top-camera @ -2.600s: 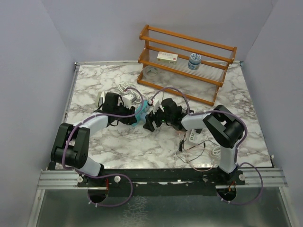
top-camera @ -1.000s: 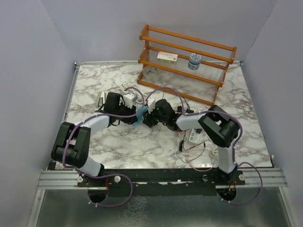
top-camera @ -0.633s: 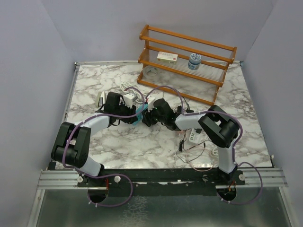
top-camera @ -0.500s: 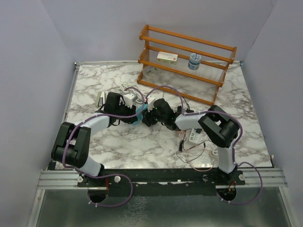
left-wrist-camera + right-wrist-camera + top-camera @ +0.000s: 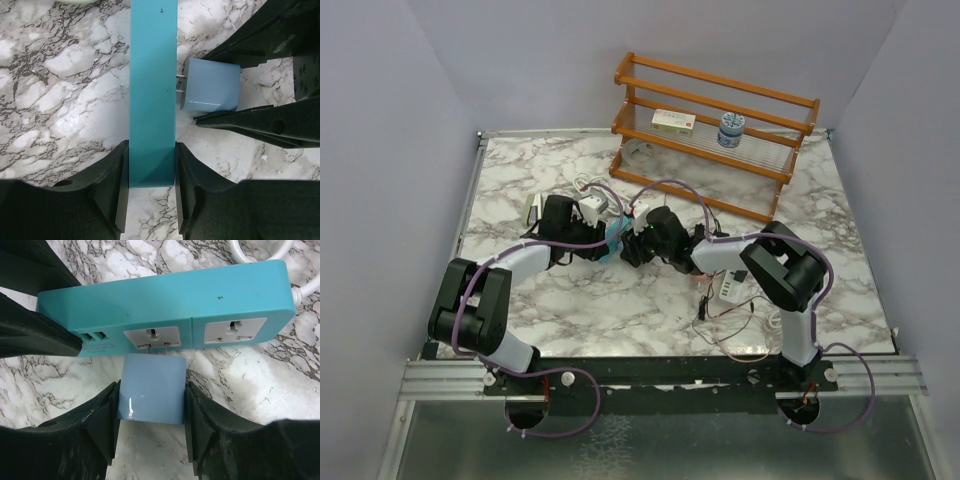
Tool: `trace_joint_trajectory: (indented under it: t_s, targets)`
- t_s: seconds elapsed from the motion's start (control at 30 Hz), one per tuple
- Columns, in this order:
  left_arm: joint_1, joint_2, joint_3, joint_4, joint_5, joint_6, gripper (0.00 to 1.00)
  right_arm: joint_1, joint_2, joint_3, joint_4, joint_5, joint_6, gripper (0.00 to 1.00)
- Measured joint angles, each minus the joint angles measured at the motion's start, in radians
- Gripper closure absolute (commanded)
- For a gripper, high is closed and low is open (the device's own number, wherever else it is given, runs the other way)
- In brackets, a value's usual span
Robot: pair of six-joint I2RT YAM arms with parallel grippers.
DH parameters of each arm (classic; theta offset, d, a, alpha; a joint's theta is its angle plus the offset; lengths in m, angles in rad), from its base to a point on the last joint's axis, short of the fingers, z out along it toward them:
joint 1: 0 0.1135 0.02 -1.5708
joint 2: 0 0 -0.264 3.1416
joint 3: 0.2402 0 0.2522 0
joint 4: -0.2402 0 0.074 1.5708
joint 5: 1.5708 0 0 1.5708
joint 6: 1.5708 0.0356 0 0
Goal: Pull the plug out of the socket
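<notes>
A teal power strip point(image 5: 613, 236) lies on the marble table. My left gripper point(image 5: 151, 150) is shut on one end of the strip point(image 5: 152, 90). My right gripper point(image 5: 151, 390) is shut on a light-blue plug point(image 5: 151, 389) that sits at the socket next to the USB ports of the strip point(image 5: 165, 300). A short length of its two metal prongs point(image 5: 155, 347) shows between the plug and the socket face. In the left wrist view the plug point(image 5: 209, 92) sits between the right gripper's fingers point(image 5: 250, 122). In the top view the two grippers meet at the table's middle, left point(image 5: 604, 240) and right point(image 5: 631, 244).
A wooden rack point(image 5: 760, 170) stands at the back right with a small box point(image 5: 673, 122) and a blue-lidded jar point(image 5: 731, 130). The strip's white cable point(image 5: 588, 188) coils behind it. A white device with loose wires point(image 5: 728, 290) lies near the right arm.
Since 2.6 s ago my right gripper has closed and now grips the plug. In the last half second almost nothing has moved.
</notes>
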Motion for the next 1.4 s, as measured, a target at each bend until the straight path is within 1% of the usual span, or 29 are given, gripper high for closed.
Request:
trace_joint_trajectory:
  t_s: [0.23,0.4,0.47,0.67,0.83,0.9,1.07,1.1,1.17,1.27,1.4]
  targets:
    - [0.000,0.000,0.000,0.000,0.000,0.000,1.00,0.006,0.000,0.000,-0.003,0.019,0.017,0.99]
    - [0.002,-0.002,-0.001,0.000,-0.001,0.000,1.00,0.004,0.000,-0.001,0.002,0.004,0.005,0.99]
    - [0.005,-0.005,-0.004,0.000,-0.001,0.000,1.00,0.001,-0.002,-0.010,0.014,-0.014,-0.005,0.99]
    - [0.036,-0.006,-0.005,0.013,-0.048,-0.003,1.00,0.008,-0.021,-0.041,0.018,-0.139,-0.025,0.99]
    - [0.043,-0.010,-0.006,0.013,-0.045,0.000,1.00,0.004,-0.036,-0.054,0.008,-0.180,-0.047,0.99]
    - [0.044,-0.011,-0.008,0.012,-0.035,0.005,0.90,-0.002,-0.042,-0.055,0.002,-0.186,-0.061,0.99]
    - [0.051,-0.023,-0.022,0.010,0.009,0.021,0.54,-0.049,-0.074,-0.056,-0.014,-0.234,-0.093,0.99]
    - [0.052,-0.027,-0.025,0.009,0.016,0.022,0.49,-0.063,-0.084,-0.056,-0.020,-0.249,-0.099,0.99]
    - [0.052,-0.029,-0.027,0.005,0.031,0.023,0.42,-0.091,-0.107,-0.056,-0.035,-0.289,-0.117,0.99]
    - [0.052,-0.032,-0.027,0.004,0.055,0.024,0.29,-0.124,-0.146,-0.056,-0.067,-0.339,-0.160,0.99]
    - [0.052,-0.052,-0.026,0.001,0.080,0.029,0.10,-0.130,-0.206,-0.062,-0.116,-0.375,-0.226,0.99]
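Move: Pinched near its near end by the left fingers, the teal socket strip has its middle about 6 cm ahead and 3 cm right of the left hand. From the right hand, which already holds the blue plug with its prongs partly out, that middle is some 5 cm ahead and 4 cm left, at nearly the same height. The white cable coil lies roughly 17 cm ahead and 9 cm left of the right hand, the pink adapter about 16 cm right, level with it. Drawing the plug off the socket strip, the right hand pulls back about 3.5 cm while the left hand, still gripping the strip, shifts some 2 cm left and slightly forward. The right hand then lifts about 6 cm and swings right, turning counter-clockwise, plug kept pinched; the left eases part way back, opens to let go of the strip and starts to rise. ##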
